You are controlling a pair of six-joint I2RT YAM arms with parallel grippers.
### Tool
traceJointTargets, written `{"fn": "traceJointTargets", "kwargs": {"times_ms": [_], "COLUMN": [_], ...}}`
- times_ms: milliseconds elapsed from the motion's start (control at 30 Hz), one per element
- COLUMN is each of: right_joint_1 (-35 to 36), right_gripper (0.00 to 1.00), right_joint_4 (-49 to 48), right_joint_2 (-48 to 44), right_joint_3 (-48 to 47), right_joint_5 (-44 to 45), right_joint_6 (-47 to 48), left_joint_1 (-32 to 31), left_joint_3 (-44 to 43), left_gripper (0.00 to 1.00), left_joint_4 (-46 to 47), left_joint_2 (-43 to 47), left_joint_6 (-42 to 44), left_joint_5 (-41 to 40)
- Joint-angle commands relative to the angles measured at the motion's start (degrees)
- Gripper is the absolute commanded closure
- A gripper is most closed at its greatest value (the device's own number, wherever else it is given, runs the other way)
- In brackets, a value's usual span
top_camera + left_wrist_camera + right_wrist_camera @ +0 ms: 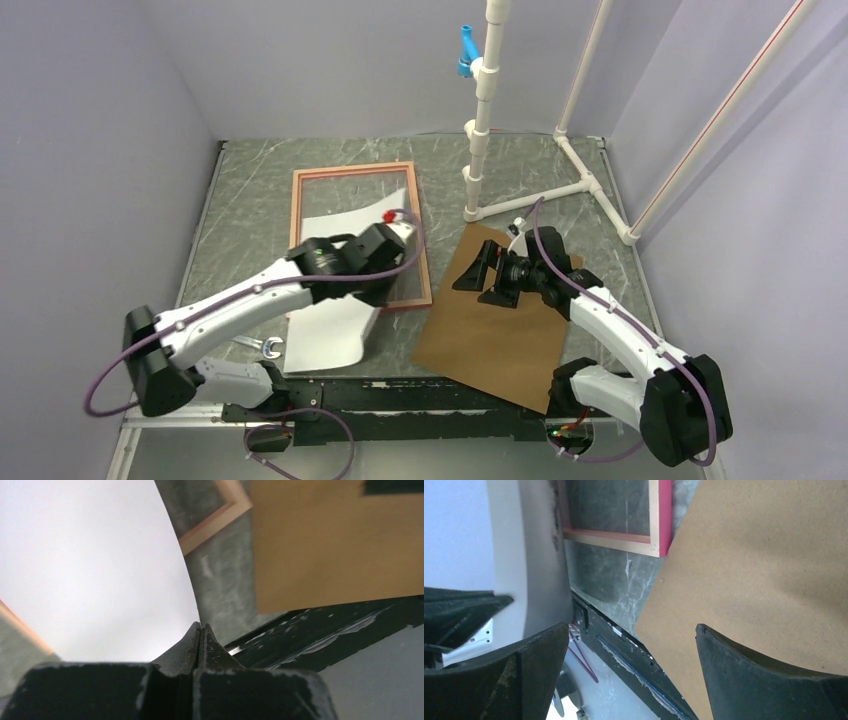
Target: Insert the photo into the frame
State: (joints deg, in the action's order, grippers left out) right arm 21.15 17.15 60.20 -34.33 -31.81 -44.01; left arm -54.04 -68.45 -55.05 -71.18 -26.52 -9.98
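Observation:
The frame (423,250), a thin salmon-edged rectangle, lies flat at the left centre of the marbled table; a corner of it shows in the left wrist view (220,517) and in the right wrist view (659,530). The photo (325,340) shows its plain white back and bows upward, one end inside the frame and the other reaching toward the table's near edge. My left gripper (372,297) is shut on the photo's right edge (100,565), fingertips (196,635) pressed together. My right gripper (478,280) hangs open and holds nothing above the brown backing board (500,330), its gap (632,626) wide.
The brown backing board (749,570) lies right of the frame and overhangs the black front strip (400,392). A white pipe stand (480,130) with a blue clip (465,50) rises at the back. A small wrench (268,347) lies near the left arm's base. Walls close in on both sides.

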Motion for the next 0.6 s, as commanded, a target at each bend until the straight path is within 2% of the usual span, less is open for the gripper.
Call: {"fn": "traceJointTargets", "kwargs": {"times_ms": [0,33,67,100,133,167,200,233,367,567], "right_joint_1": [-0.26,-0.42,-0.69,-1.13,-1.51,-1.84,-2.15,-2.3,-2.34,-1.35], "right_gripper": [0.0,0.0,0.0,0.0,0.0,0.0,0.0,0.0,0.0,0.0], "right_joint_4": [-4.16,-3.97,-3.45,-2.77,-1.8,-1.31,-1.15,-1.26,-4.17,-12.14], "right_joint_2": [-1.27,-1.33,-1.5,-1.78,-2.08,-2.39,-2.68,-2.93,-2.03,1.88], "right_joint_3": [2.3,2.43,2.44,2.4,2.34,2.57,2.82,3.23,5.84,9.48], "right_joint_5": [-2.13,-2.12,-2.11,-1.94,-1.67,-1.49,-1.35,-1.21,-1.75,-2.97], "right_joint_6": [-2.29,-2.15,-1.87,-1.31,-0.88,-0.56,-0.4,-0.38,-1.63,-5.63], "left_joint_1": [-5.75,-6.96,-7.99,-8.71,-9.09,-9.22,-9.26,-9.18,-5.49,7.25], "left_joint_3": [-2.23,-3.63,-5.28,-6.86,-7.97,-8.57,-8.59,-8.26,-2.68,15.84], "left_gripper": [1.0,1.0,0.92,0.74,0.43,0.21,0.07,0.01,0.0,0.0], "left_joint_4": [13.24,13.47,12.96,12.22,11.36,10.86,10.73,11.03,16.29,28.89], "left_joint_2": [-6.46,-8.68,-10.59,-12.17,-13.17,-13.48,-13.13,-12.28,-5.81,7.11], "left_joint_6": [-6.62,-6.69,-6.75,-6.9,-7.07,-7.57,-7.92,-8.01,-8.66,-12.11], "left_joint_5": [2.89,3.23,3.27,3.15,3.01,2.62,2.19,1.88,6.14,18.13]}}
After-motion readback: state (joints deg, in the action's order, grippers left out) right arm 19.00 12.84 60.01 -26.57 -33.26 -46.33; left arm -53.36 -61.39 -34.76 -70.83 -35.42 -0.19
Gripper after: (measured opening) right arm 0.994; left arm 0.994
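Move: At the left hand, some 18 cm over the table, the shut fingers still hold the photo by its right edge, white back up. The brown board it is carried towards has its middle about 28 cm to the right, 2 cm ahead and 17 cm below; the frame's middle is roughly 21 cm ahead, 6 cm left and as far below. From the right hand, the board's middle is about 8 cm to the right, level ahead, 12 cm below. Swinging right towards the board, the left hand takes the photo's edge about 10 cm across and 2.5 cm down, opening wide over the last part to let go. It then backs off empty, some 3 cm to the left and 3 cm up, edging 2 cm forward and rolling about 15 degrees, left side sinking. The right hand, still open, sinks about 3.5 cm over the board. ##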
